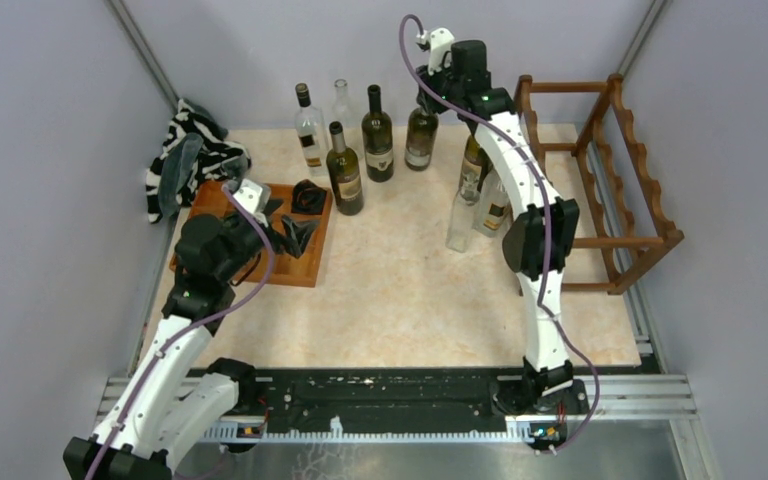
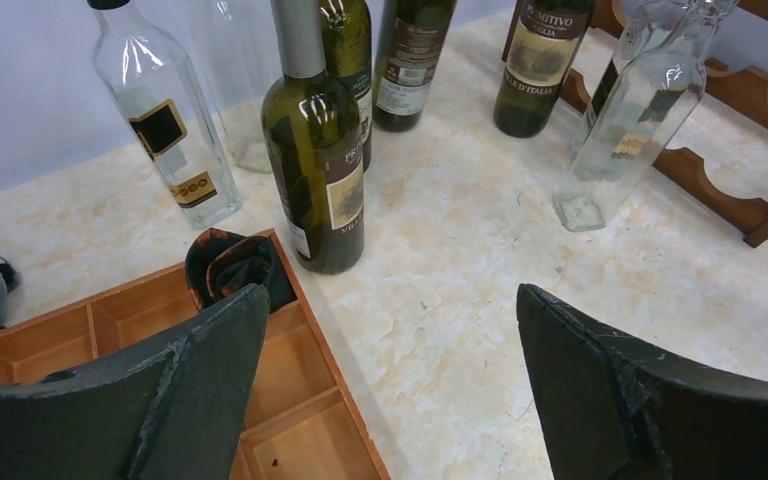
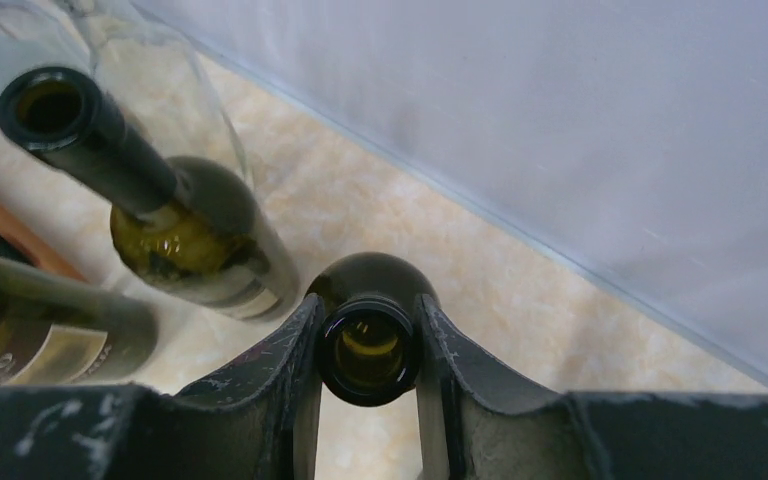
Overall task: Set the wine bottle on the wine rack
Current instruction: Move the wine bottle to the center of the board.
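My right gripper (image 1: 428, 95) is shut on the neck of a dark green wine bottle (image 1: 420, 140) standing upright at the back of the table. In the right wrist view the bottle's open mouth (image 3: 368, 350) sits between the two fingers of that gripper (image 3: 370, 305), which touch it on both sides. The dark reddish-brown wine rack (image 1: 620, 170) stands at the back right, to the right of the held bottle; its scalloped rail (image 2: 750, 110) shows in the left wrist view. My left gripper (image 1: 295, 235) hangs open over the tray's right edge, its fingers (image 2: 390, 300) wide apart around nothing.
Several other bottles stand around: a clear one with a black label (image 1: 310, 130), a green one (image 1: 345, 170), a dark one (image 1: 377, 135) and a clear one (image 1: 460, 215) near the rack. An orange-brown compartment tray (image 1: 260, 250) lies at the left, a striped cloth (image 1: 185, 155) behind it.
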Available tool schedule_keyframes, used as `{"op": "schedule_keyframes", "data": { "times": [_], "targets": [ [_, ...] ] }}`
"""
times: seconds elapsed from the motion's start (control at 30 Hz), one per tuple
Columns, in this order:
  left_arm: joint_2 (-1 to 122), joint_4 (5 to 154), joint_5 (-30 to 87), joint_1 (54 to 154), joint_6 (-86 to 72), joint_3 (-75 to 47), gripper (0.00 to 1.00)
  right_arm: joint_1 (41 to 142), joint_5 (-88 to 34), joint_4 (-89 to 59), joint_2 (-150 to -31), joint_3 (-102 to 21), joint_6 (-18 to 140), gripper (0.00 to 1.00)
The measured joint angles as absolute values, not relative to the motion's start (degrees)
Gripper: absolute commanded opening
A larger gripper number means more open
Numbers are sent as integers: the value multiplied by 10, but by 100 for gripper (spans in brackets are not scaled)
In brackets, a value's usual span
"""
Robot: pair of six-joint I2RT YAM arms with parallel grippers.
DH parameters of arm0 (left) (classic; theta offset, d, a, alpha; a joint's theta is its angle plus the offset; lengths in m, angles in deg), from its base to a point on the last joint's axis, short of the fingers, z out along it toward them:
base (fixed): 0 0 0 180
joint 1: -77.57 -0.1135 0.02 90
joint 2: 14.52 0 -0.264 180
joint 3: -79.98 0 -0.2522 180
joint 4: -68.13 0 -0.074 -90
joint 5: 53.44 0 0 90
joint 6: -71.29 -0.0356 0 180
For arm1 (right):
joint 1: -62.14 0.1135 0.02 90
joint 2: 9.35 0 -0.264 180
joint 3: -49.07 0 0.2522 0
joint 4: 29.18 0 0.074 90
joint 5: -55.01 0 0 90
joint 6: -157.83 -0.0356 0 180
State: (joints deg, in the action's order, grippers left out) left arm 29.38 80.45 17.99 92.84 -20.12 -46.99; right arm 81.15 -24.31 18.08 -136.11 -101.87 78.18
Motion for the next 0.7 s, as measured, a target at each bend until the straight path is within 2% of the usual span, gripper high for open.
{"op": "schedule_keyframes", "data": {
  "times": [0.17, 0.3, 0.37, 0.53, 0.7],
  "targets": [
    [300, 804, 184, 928, -209, -470, 99, 815, -247, 137, -1404, -1059, 772, 7],
    [312, 804, 185, 928, -212, -470, 99, 820, -247, 101, -1433, -1082, 770, 18],
    [317, 804, 185, 928, -214, -470, 99, 822, -248, 81, -1445, -1088, 768, 29],
    [320, 805, 185, 928, -214, -473, 99, 825, -248, 64, -1450, -1089, 765, 48],
    [320, 804, 185, 928, -214, -473, 99, 825, -250, 38, -1450, -1096, 761, 74]
  ]
}}
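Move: The right hand holds the wine bottle by its neck, the bottle leaning back. The spot where it will stand upright lies about 5 cm ahead and 3 cm left, the bottle's middle some 12 cm below the hand. The nearest dark bottle stands roughly 12 cm left and 1 cm ahead, the nearer dark bottle about 20 cm left and 10 cm back. From the left hand the spot is around 33 cm ahead and 27 cm right. Forward and to the left goes the right hand, about 5 cm out and 3 cm across towards the row of dark bottles, keeping its pinch on the bottle's neck and tipping its fingers up some 10 degrees to bring the neck over the base. Then it stops, opens the fingers to let go of the neck, and rises about 2 cm. ##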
